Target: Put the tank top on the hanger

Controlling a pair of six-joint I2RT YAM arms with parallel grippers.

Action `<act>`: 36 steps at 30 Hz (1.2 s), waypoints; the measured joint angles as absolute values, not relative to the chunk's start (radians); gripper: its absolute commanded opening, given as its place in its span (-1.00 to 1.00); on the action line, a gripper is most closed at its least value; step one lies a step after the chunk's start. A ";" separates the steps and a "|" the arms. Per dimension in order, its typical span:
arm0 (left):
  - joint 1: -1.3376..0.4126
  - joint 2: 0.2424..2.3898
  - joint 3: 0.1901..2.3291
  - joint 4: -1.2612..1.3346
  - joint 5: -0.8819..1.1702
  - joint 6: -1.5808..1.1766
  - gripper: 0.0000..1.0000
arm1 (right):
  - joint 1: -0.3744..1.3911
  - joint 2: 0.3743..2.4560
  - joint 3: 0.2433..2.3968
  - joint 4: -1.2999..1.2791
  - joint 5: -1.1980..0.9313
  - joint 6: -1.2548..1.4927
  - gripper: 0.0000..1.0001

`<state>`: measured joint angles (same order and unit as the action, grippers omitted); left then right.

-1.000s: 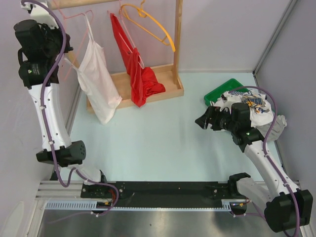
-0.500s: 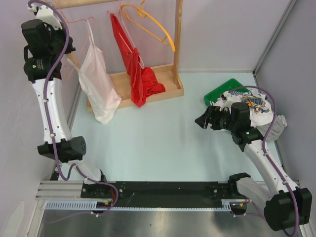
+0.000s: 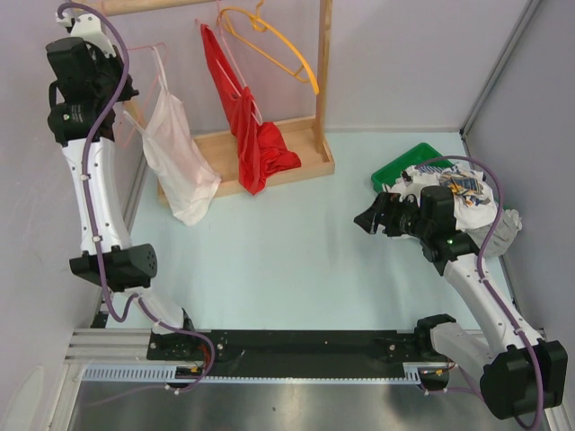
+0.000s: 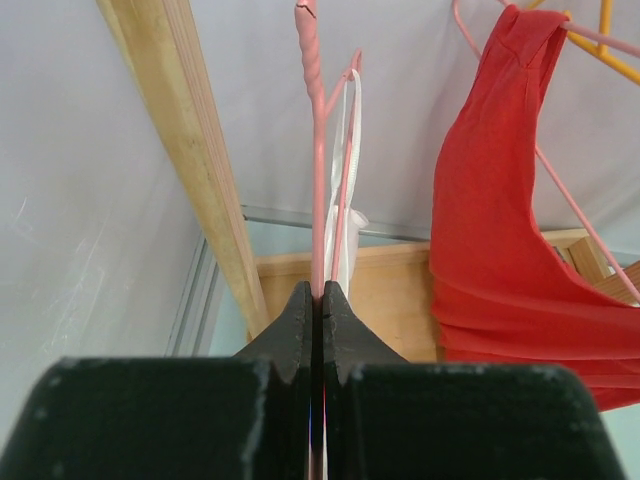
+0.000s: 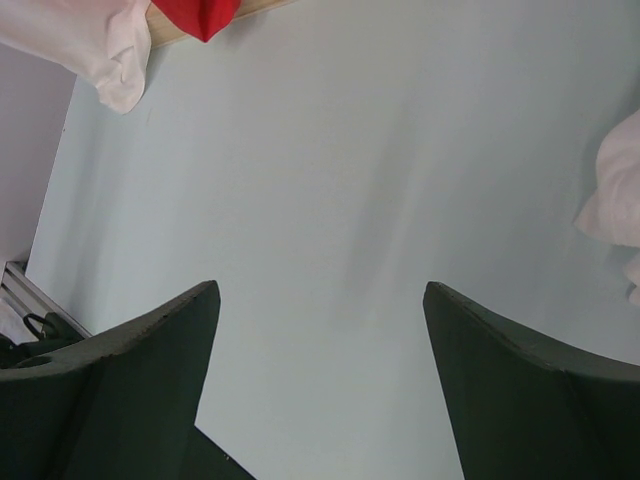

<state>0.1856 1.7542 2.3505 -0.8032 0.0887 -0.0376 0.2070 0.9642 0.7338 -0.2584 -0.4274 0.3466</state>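
Note:
The white tank top [image 3: 175, 153] hangs by its thin straps from the pale pink hanger [image 3: 148, 47] at the left end of the wooden rack. In the left wrist view my left gripper [image 4: 321, 295] is shut on the hanger's pink wire [image 4: 318, 190]. A white strap [image 4: 346, 170] runs just right of that wire. The hanger's twisted neck rises above the fingers beside the rack's wooden post [image 4: 190, 170]. My right gripper [image 3: 370, 220] hovers open over the table at the right, with only bare tabletop between its fingers [image 5: 180, 320].
A red garment [image 3: 247, 126] and an orange-yellow hanger [image 3: 278, 45] hang on the rack, which stands on a wooden base [image 3: 296, 148]. A green bin [image 3: 404, 166] and a heap of white-grey clothes [image 3: 472, 202] lie behind the right arm. Walls close in on the left and right.
My left arm has shifted slightly down with the hanger. The tank top has moved with it. The right arm has not moved.

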 measured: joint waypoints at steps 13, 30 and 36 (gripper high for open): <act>0.186 1.755 2.335 -0.810 0.082 -0.049 0.32 | 0.207 0.965 0.733 -0.256 -0.428 0.347 0.78; 0.155 1.576 2.186 -0.785 0.026 -0.061 0.99 | 0.205 0.943 0.733 -0.264 -0.427 0.346 0.78; 0.136 1.335 1.923 -0.694 -0.061 -0.061 0.99 | 0.205 0.929 0.733 -0.278 -0.427 0.346 0.78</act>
<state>0.1364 1.3346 1.9232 -0.6941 -0.0612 -0.0612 0.2050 0.9291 0.7334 -0.2775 -0.4271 0.3458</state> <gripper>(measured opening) 0.994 0.887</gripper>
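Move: The pink hanger, tank top already on it, is still pinched at its near end by the left hand. The spot on the rack's bar where it hangs is about 17 cm ahead and 16 cm above that hand. The tank top's middle is some 12 cm ahead, 3 right and 18 below; the rack's left post stands 17 ahead, 5 left; the red top 20 ahead, 16 right. From the right hand, that bar spot is roughly 36 cm ahead, 50 left, 43 up. The hanger's near end is lowered a last 1 cm by the left hand to leave it on the bar, then let go as the shut fingers spread fully while the hand almost stands still. Hand and open fingers then draw straight back about 10 cm, rising some 3 cm, away from the rack, the fingers tilting up and turning slightly counter-clockwise. ##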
